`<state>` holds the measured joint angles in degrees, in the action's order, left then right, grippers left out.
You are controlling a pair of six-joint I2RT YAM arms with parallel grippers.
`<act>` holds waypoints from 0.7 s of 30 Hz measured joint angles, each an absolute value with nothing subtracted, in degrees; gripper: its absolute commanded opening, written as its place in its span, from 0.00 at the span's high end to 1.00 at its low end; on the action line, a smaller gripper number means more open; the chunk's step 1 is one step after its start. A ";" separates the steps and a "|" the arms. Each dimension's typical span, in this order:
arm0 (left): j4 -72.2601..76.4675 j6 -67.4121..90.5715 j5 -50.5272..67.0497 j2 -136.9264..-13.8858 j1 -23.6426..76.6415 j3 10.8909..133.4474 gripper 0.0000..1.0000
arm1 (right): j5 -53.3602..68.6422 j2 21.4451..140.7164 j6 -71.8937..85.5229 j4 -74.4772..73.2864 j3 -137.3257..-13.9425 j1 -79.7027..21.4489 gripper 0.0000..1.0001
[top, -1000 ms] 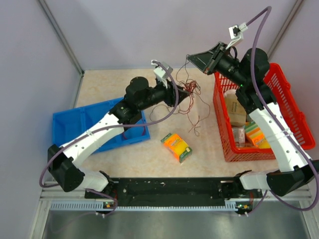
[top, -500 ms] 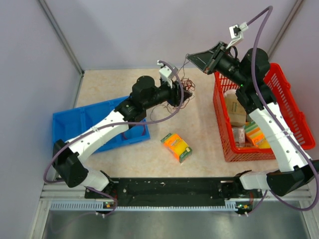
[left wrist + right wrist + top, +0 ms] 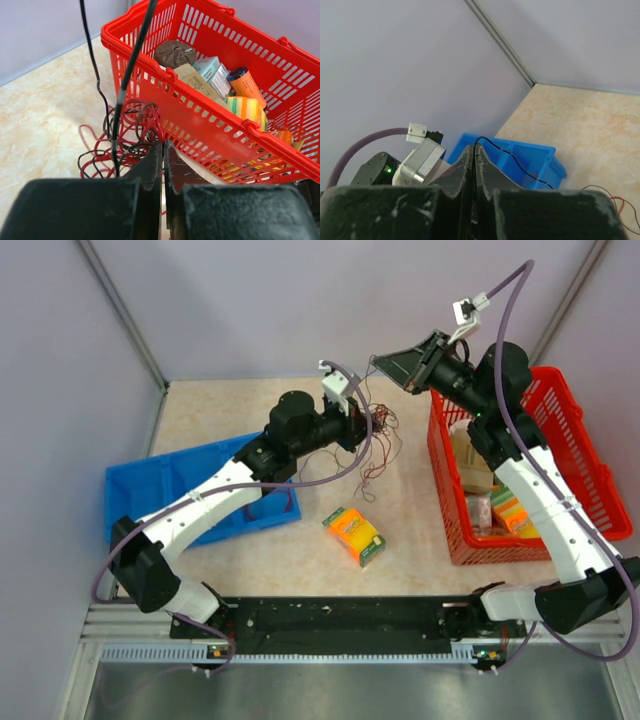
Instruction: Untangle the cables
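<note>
The cables [image 3: 379, 436] are a clump of thin dark red and black wires held in the air above the table just left of the red basket, with strands trailing toward the front. In the left wrist view the clump [image 3: 98, 156] lies at the tips of my left gripper [image 3: 163, 145], which is shut, and red strands run in between the tips. From above, my left gripper [image 3: 357, 427] sits at the clump's left side. My right gripper [image 3: 377, 361] is raised behind the clump. It [image 3: 474, 148] is shut on one black cable [image 3: 510, 154], which arcs out of the tips and down.
A red basket [image 3: 563, 392] with boxes and packets stands at the right, its wall [image 3: 165, 75] close behind the clump. A blue bin [image 3: 150, 490] sits at the left under the left arm. An orange and green box [image 3: 354, 535] lies in front of the middle.
My left gripper moved right into the clump and closed from open. The trailing strands pulled in toward it. My right gripper shifted slightly down, still shut on the black cable.
</note>
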<state>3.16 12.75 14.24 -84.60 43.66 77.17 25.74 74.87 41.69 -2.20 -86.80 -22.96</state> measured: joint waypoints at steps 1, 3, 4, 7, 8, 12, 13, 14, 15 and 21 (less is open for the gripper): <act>3.18 12.82 14.22 -84.60 43.66 77.17 1.00 | 25.71 74.87 41.80 -2.17 -86.43 -22.96 1.00; 3.18 13.10 14.11 -84.58 43.66 77.14 0.99 | 25.69 74.87 41.87 -2.17 -85.93 -22.96 1.00; 3.25 13.28 14.04 -84.53 43.66 77.06 0.96 | 25.67 74.87 41.98 -2.22 -85.91 -22.96 1.00; 3.49 13.54 14.00 -84.07 43.66 76.25 0.93 | 25.54 74.87 42.65 -2.13 -85.91 -22.98 1.00; 3.46 13.61 14.00 -83.90 43.66 75.99 0.93 | 25.52 74.87 43.13 -2.15 -85.91 -22.98 1.00; 3.88 14.11 14.04 -83.85 43.66 75.85 0.90 | 25.21 74.85 46.41 -1.50 -85.76 -23.55 1.00; 4.25 14.37 14.06 -83.85 43.66 75.85 0.88 | 25.10 74.76 47.29 -1.06 -85.49 -23.73 1.00; 4.54 14.70 14.06 -83.85 43.66 75.85 0.87 | 24.99 74.61 48.31 -0.56 -85.08 -23.97 1.00; 4.75 14.90 14.06 -83.85 43.66 75.85 0.85 | 24.82 74.43 49.30 -0.14 -84.64 -24.18 1.00; 5.67 16.03 13.61 -83.72 43.66 75.26 0.79 | 22.96 73.08 53.91 1.15 -81.43 -25.10 1.00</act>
<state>5.67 16.03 13.61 -83.72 43.66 75.26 22.96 73.08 53.91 1.15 -81.43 -25.10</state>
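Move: The red-and-black cable tangle hangs at the left fingertips, its middle about 4 cm ahead, 2 cm right and 3 cm below that hand. Roughly 30 cm below the left hand, the yellow box lies 12 cm back and 2 cm left; the red basket's middle is about 30 cm right, 4 cm back and 22 cm lower. From the right hand the tangle's middle is some 3 cm ahead, 3 cm right and 17 cm down. The left fingers, shut on strands at the near side of the tangle, part to about a fifth of their opening while that hand stays almost in place. Above, the right hand keeps its pinch on the black cable end, dips slightly, then eases back and left, under 2 cm in all, rolling some 10 degrees about its fingers so that its left side rises. ##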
